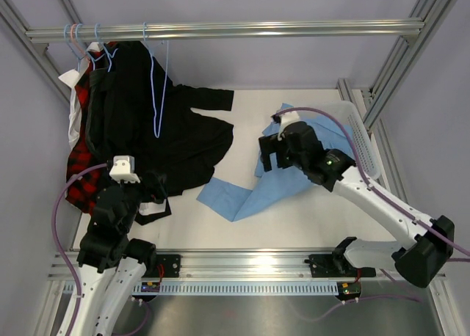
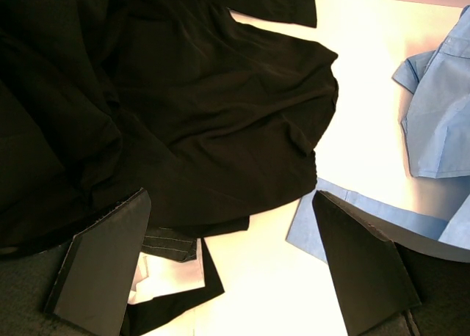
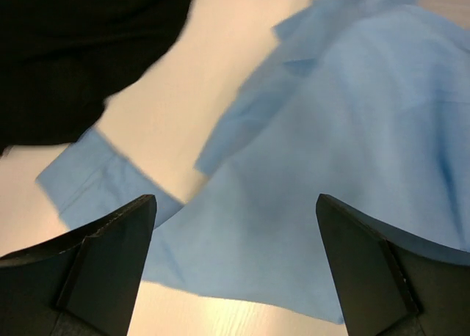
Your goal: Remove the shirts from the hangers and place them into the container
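Observation:
A light blue shirt (image 1: 242, 193) lies spread on the table, its far end reaching into the white mesh container (image 1: 365, 141) at the right. My right gripper (image 1: 268, 154) hovers open well above this shirt (image 3: 352, 130), with nothing between its fingers (image 3: 110, 263). A black shirt (image 1: 169, 130) hangs from the rail and spills onto the table. A pale blue wire hanger (image 1: 156, 94) dangles bare in front of it. My left gripper (image 1: 158, 189) stands open at the black shirt's lower hem (image 2: 183, 94), holding nothing.
More hangers (image 1: 77, 39) hook on the metal rail (image 1: 220, 31) at the back left, carrying a red-and-black plaid shirt (image 1: 79, 167) and a white one (image 1: 71, 79). Frame posts stand at both sides. A white cloth patch (image 2: 169, 274) lies beside my left finger.

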Motion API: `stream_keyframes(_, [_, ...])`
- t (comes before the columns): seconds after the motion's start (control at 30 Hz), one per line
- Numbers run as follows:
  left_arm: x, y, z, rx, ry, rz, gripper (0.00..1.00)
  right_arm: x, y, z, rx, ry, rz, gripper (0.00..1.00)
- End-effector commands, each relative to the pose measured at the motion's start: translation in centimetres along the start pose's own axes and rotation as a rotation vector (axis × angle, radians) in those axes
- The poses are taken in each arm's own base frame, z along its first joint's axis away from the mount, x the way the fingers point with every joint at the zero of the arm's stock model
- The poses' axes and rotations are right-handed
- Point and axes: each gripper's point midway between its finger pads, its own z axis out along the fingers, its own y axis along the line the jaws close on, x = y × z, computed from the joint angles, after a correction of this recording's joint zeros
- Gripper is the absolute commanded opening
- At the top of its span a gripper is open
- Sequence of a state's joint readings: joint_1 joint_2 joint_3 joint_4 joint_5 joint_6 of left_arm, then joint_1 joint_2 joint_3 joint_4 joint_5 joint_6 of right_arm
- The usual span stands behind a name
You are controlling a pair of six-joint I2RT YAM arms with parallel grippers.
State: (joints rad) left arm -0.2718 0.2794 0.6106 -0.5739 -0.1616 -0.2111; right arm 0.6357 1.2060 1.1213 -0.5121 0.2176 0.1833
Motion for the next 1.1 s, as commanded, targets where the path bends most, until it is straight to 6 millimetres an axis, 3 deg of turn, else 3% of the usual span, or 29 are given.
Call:
stream_keyframes(0.0, [-1.1, -0.2, 0.5, -0.002, -0.041, -0.017, 0.99, 1.9, 5.5, 0.5, -0.183, 0.064, -0.171, 0.99])
stream_keyframes(0.07, [-1.1, -0.2, 0.5, 0.0, -0.041, -0.019, 0.99, 4.7, 9.0, 1.2, -0.269, 0.153, -0.233, 1.0])
stream_keyframes(0.17, [-1.0, -0.2, 0.6, -0.003, -0.034, -0.017, 0.99, 8.1, 12.6, 2.4, -0.329, 0.243, -0.314, 0.99])
stream_keyframes(0.33, [-1.1, -0.2, 0.5, -0.003, -0.037, -0.019, 0.99, 11.9, 16.9, 4.0, -0.419, 0.366, -0.392, 0.99])
stream_keyframes(0.37, [-1.0, -0.2, 0.6, -0.005, -0.034, -0.019, 0.99, 13.7, 17.5, 4.7, -0.416, 0.415, -0.422, 0.99])
stream_keyframes(0.47, [-1.0, -0.2, 0.6, -0.003, -0.034, -0.019, 0.99, 15.1, 19.9, 5.8, -0.469, 0.459, -0.451, 0.99])
stream_keyframes(0.63, [-1.1, -0.2, 0.5, -0.002, -0.04, -0.02, 0.99, 17.5, 20.7, 7.8, -0.464, 0.517, -0.475, 0.99])
stream_keyframes(1.07, [-1.1, -0.2, 0.4, 0.0, -0.044, -0.018, 0.99, 20.1, 20.2, 10.9, -0.4, 0.597, -0.548, 0.99])
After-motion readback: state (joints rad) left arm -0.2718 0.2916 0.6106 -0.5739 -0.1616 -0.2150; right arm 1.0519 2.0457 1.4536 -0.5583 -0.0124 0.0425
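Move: The light-blue shirt's trailing sleeve end lies about 20 cm left of the right hand, 8 cm back and 23 cm below. The shirt's main part is some 13 cm to this hand's right and 8 cm ahead; the container's middle is about 24 cm right and 12 cm ahead, both about 20 cm below. From the left hand, the sleeve end is roughly 20 cm right, 3 cm ahead and 22 cm down. The open right hand sweeps left and back, dropping some 20 cm over the blue sleeve end while turning counter-clockwise. ##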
